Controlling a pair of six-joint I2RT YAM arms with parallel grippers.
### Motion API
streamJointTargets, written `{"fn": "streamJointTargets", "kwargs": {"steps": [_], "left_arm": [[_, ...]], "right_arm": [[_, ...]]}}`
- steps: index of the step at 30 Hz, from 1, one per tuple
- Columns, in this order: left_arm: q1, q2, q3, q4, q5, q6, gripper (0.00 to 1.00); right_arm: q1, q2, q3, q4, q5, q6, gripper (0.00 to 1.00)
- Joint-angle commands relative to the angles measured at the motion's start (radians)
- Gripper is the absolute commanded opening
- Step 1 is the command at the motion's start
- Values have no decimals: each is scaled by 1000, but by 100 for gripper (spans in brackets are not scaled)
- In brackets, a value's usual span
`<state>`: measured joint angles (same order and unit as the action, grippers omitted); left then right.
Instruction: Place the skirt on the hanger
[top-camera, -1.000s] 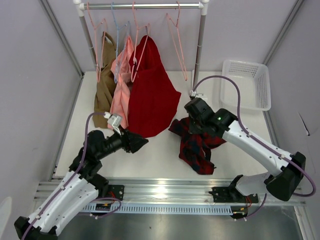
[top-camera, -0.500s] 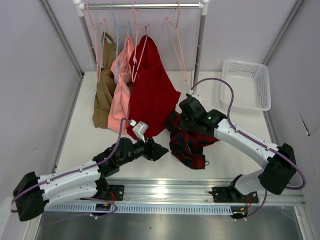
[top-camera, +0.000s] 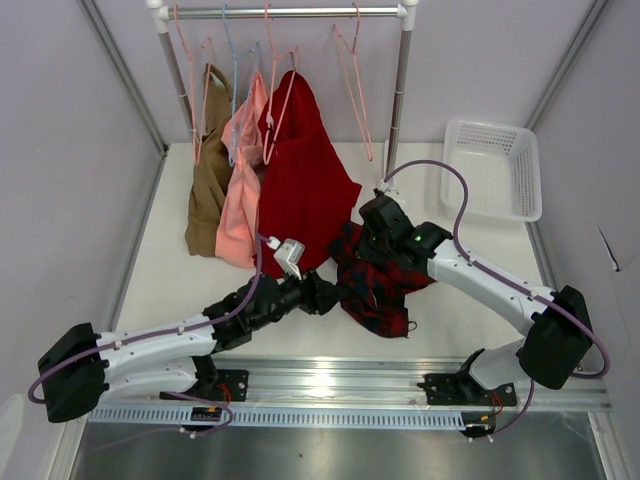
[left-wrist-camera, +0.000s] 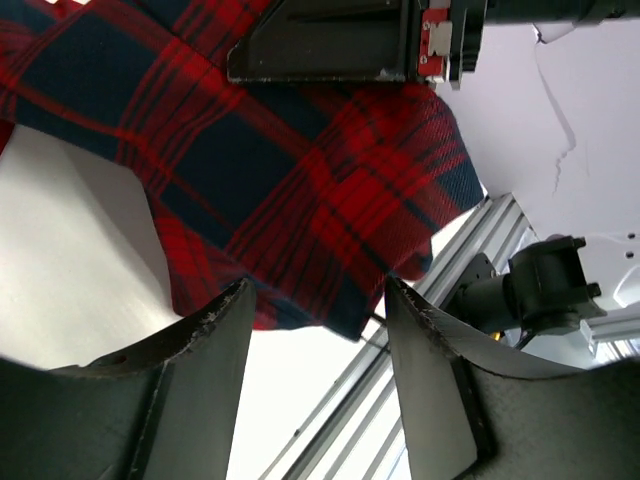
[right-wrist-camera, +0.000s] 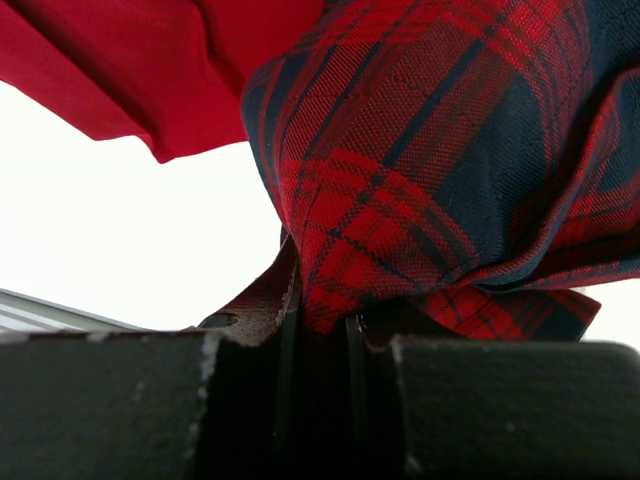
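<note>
The red and navy plaid skirt (top-camera: 378, 285) hangs bunched from my right gripper (top-camera: 368, 243), its lower part lying on the white table. In the right wrist view that gripper (right-wrist-camera: 325, 320) is shut on a fold of the skirt (right-wrist-camera: 430, 150). My left gripper (top-camera: 328, 297) reaches in from the left and stands open at the skirt's left edge. In the left wrist view the skirt (left-wrist-camera: 300, 170) hangs just past its open fingertips (left-wrist-camera: 318, 300), with the skirt's edge between them. The bare pale-pink hanger (top-camera: 360, 100) hangs at the right of the rail.
The rack (top-camera: 400, 90) at the back carries a brown garment (top-camera: 207, 190), a salmon-pink one (top-camera: 240, 200) and a solid-red one (top-camera: 305, 195) close behind the skirt. A white basket (top-camera: 524, 175) stands at the back right. A metal rail (top-camera: 330, 380) runs along the near edge.
My left arm has swung right and stretched out low until its open gripper reaches the skirt. My right gripper has drawn the skirt a little to the left.
</note>
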<state>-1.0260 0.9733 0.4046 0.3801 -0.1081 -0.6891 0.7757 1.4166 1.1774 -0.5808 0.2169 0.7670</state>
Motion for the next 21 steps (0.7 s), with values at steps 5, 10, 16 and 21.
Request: {"fn": "streamJointTargets", "kwargs": {"steps": [5,10,16,21], "left_arm": [[-14,65,69,31,-97,-38,53],[-19,113,108,-38,-162,-50,35],[-19,102,195,-213,-272,13,0],[-19,104,261,-372,-327,56,0]], "right_arm": [[-3,-38,-5,72,-8,22,0],[-6,-44,-27,82,-19,15,0],[-7,-45,-65,62,7,-26,48],[-32,-125,-122,24,35,-37,82]]}}
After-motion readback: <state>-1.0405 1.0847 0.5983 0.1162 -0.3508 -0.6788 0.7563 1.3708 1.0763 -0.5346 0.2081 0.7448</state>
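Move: The left hand, open, has the plaid skirt's left edge right off its fingertips, about 2 cm ahead, 2 cm to its right and 1 cm lower; the red garment's middle hangs some 20 cm ahead, 6 cm left and 5 cm above. The rack foot stands roughly 22 cm ahead of it, 13 cm right and 17 cm below. From the right hand, still holding the skirt, that left edge is about 7 cm back, 5 cm left and 2 cm below. The left hand eases forward about 4 cm along the skirt's left edge, dipping slightly at first and edging left late, while its fingers go from just over half open to fully shut to pinch the edge and the wrist turns some 10 degrees counter-clockwise with its left side rising. The right hand keeps its grip on the cloth almost still until the left has shut, then opens wide, letting go of its pinch while sinking about 2 cm and slipping right. ##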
